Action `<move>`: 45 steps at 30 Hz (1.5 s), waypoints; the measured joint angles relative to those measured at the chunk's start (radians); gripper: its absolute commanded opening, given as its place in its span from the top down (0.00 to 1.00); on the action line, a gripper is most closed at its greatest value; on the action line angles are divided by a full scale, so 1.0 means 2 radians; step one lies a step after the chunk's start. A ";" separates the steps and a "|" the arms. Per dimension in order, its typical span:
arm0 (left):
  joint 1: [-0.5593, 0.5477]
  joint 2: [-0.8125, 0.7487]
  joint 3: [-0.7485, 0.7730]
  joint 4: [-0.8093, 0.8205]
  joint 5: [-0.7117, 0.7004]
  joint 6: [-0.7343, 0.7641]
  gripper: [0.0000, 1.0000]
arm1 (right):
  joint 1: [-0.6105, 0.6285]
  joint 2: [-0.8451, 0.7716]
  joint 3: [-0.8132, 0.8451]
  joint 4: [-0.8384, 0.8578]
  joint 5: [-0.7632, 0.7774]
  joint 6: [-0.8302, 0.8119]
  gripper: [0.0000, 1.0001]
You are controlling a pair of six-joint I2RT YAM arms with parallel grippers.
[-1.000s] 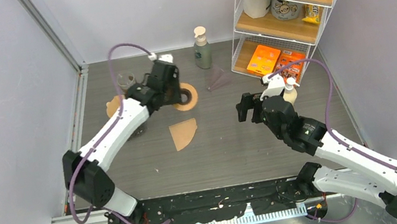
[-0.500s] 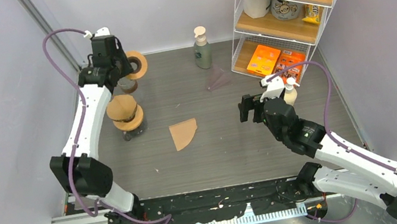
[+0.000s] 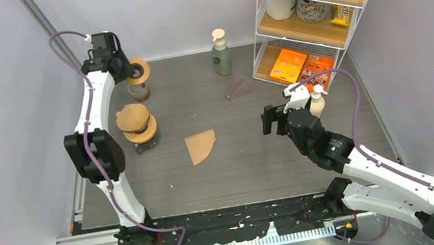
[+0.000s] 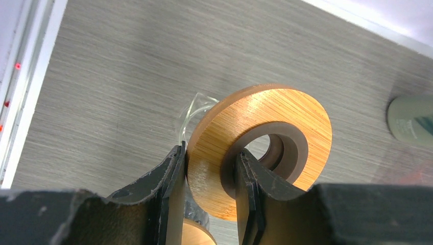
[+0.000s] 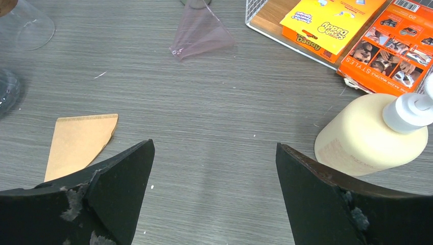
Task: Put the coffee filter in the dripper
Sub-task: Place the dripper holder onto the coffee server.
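The brown paper coffee filter (image 3: 200, 145) (image 5: 76, 145) lies flat on the table's middle, touched by nothing. My left gripper (image 3: 130, 70) (image 4: 210, 153) is at the back left, shut on a wooden ring (image 3: 142, 70) (image 4: 275, 109) with a dark inner collar, seemingly the dripper's base. One finger is outside the rim and one is in the hole. The ring hangs tilted just above a clear glass piece (image 3: 139, 92) (image 4: 191, 109). My right gripper (image 3: 272, 119) (image 5: 214, 145) hovers open and empty, to the right of the filter.
A glass carafe (image 3: 137, 125) with a brown top stands left of the filter. A pink clear cone (image 3: 237, 85) (image 5: 199, 33) lies at the back. A green pump bottle (image 3: 221, 56), a cream pump bottle (image 3: 316, 101) (image 5: 367, 138) and a wire shelf rack (image 3: 309, 16) stand behind and right.
My left arm has carried the wooden ring, already held in the air, from near the filter to the back left, over the glass piece. The right arm has stayed still.
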 measured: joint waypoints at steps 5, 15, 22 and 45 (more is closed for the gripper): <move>0.011 0.022 0.002 -0.015 0.016 -0.003 1.00 | 0.000 0.006 -0.001 0.003 0.001 -0.002 0.04; 0.058 0.067 0.034 -0.041 0.064 -0.006 0.98 | 0.000 0.014 -0.004 0.009 -0.001 -0.006 0.05; 0.055 0.088 0.066 -0.053 0.090 -0.001 0.92 | -0.002 0.014 -0.007 0.013 -0.001 -0.010 0.05; 0.056 0.146 0.138 -0.086 0.134 0.016 0.86 | -0.006 0.023 -0.008 0.018 0.001 -0.016 0.05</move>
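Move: The coffee server I'm bringing the gripped dripper holder to stands about 5 cm ahead of my left hand, 2 cm to its right and some 14 cm below. The dripper with the coffee filter, already on the other server, is roughly 14 cm back, 3 cm to the right and 8 cm below; the green pump bottle is about 9 cm ahead, 32 cm to the right, 12 cm below. From my right hand the bare server lies some 27 cm ahead, 44 cm left, 12 cm below. I keep the dripper holder pinched by its edge and sink my left hand about 5 cm, swinging left, then ease back right and forward with a slight rise to bring the wooden ring over the server's mouth, and lower again by some 2.5 cm. My wrist tips about 10 degrees further down, its left side dropping as much. ##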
